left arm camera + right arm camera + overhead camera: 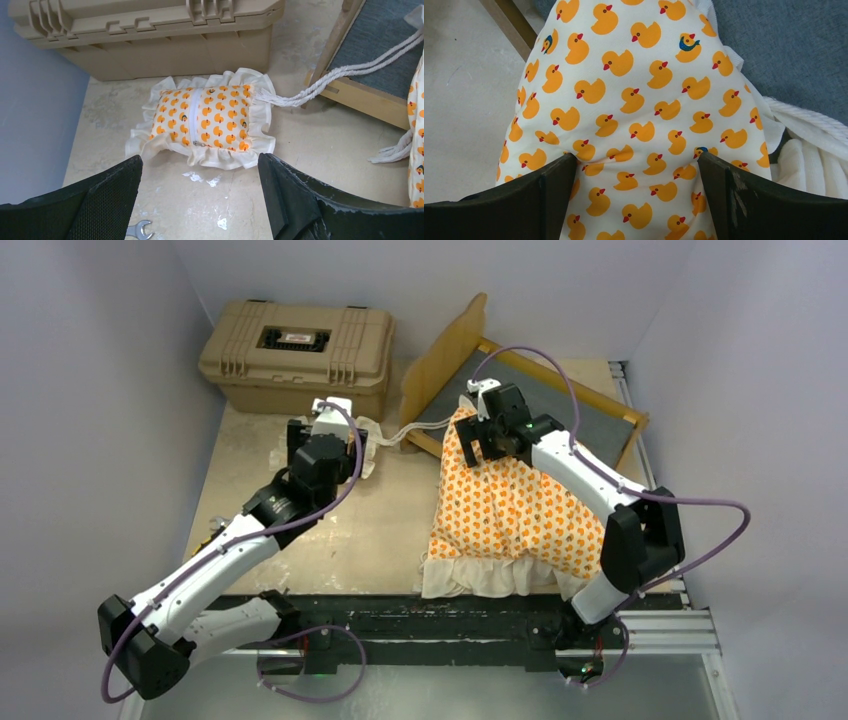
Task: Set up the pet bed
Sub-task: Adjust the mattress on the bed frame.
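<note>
The pet bed's light-wood frame (615, 405) with a scalloped headboard (445, 365) and grey base (560, 400) stands at the back right. The orange duck-print mattress (510, 505) lies slanted, its far end on the frame and its white ruffle on the table. My right gripper (480, 435) is open over that far end. Its fingertips (559, 175) dent the mattress (634, 90), and fabric bulges between them. The small matching pillow (205, 120) lies flat by the tan case. My left gripper (200, 200) hangs open just short of it, touching nothing.
A tan hard case (295, 355) stands at the back left, right behind the pillow. A white rope (320, 82) runs from the pillow to the frame (370, 100). A small wrench (137, 230) lies on the table under the left gripper. Walls close in on the left and back.
</note>
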### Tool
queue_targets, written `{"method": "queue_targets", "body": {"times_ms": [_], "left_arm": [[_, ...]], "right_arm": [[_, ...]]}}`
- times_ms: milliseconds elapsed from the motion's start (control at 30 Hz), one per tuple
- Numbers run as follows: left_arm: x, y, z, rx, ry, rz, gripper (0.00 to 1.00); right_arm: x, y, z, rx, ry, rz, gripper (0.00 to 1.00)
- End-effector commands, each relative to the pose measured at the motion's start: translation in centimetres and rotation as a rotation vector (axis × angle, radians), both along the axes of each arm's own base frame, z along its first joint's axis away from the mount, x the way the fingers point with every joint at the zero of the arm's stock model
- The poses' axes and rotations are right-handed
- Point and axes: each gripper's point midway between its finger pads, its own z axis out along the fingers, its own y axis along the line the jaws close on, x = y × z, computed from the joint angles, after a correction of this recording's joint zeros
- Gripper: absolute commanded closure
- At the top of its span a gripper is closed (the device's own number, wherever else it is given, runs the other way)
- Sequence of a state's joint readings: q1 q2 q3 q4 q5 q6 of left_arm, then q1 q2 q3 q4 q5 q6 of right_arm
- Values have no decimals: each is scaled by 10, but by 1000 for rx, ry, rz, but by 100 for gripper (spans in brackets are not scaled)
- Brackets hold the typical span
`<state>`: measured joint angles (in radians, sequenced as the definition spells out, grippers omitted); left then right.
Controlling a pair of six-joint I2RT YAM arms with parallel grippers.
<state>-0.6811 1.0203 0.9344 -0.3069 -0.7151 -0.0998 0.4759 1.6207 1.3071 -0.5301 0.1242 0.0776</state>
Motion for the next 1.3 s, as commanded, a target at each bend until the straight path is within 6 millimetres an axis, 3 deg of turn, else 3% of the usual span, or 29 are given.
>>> {"method": "queue_targets", "body": {"times_ms": [0,300,433,467,500,633,667,700,833,1033,1100,1133,1267], "left_arm": [[-2,8,18,-25,-72,28,15],[-3,4,16,-39,-63,5,15],[-3,6,16,-38,-66,13,15],[-3,6,16,-38,-66,15,15],[-3,5,16,-37,-66,13,15],[-2,6,14,-33,-64,17,15],[-3,6,14,-30,-63,18,15],[-2,7,14,-29,-63,20,15],[-2,7,12,-25,-61,23,15],[-3,8,11,-18,-60,27,14],[-3,8,11,-17,-60,26,15],[-3,9,12,-17,-61,28,15],[-3,9,11,-18,-60,25,15]], "right_arm": [[20,-2,52,31,-167,-36,3],[21,10,50,56,-132,3,3],[21,6,60,48,-145,-9,3],[22,7,63,69,-141,-38,12],[23,8,63,79,-132,-56,14],[32,13,63,73,-120,-57,14],[35,16,60,75,-112,-51,4],[38,19,59,71,-105,-35,2],[52,29,51,67,-91,-17,1],[64,36,21,31,-33,3,3],[66,36,9,14,-12,3,11],[68,34,4,1,-4,-4,20],[69,33,7,-3,-16,-14,72]]}}
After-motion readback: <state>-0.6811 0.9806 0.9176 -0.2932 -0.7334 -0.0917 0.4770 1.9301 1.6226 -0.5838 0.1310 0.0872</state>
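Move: The part of the mattress I want, gathered cloth just short of its far-left corner, lies about 6 cm ahead of my open right hand, some 3 cm to its left and 2 cm lower. The bed frame's headboard stands roughly 13 cm ahead and 9 cm left of that hand, and the grey board's middle 5 cm ahead and 8 cm right. From my left hand, that cloth is some 28 cm right, 12 cm ahead and 14 cm below. I lift my right hand about 5 cm clear of the duck-print cloth, carry it forward some 6 cm and a little left towards the mattress's corner, then sink about 7 cm with the fingers open and pointing steeply down. At the bottom I start closing them, to roughly half open, around a fold of mattress cloth. ##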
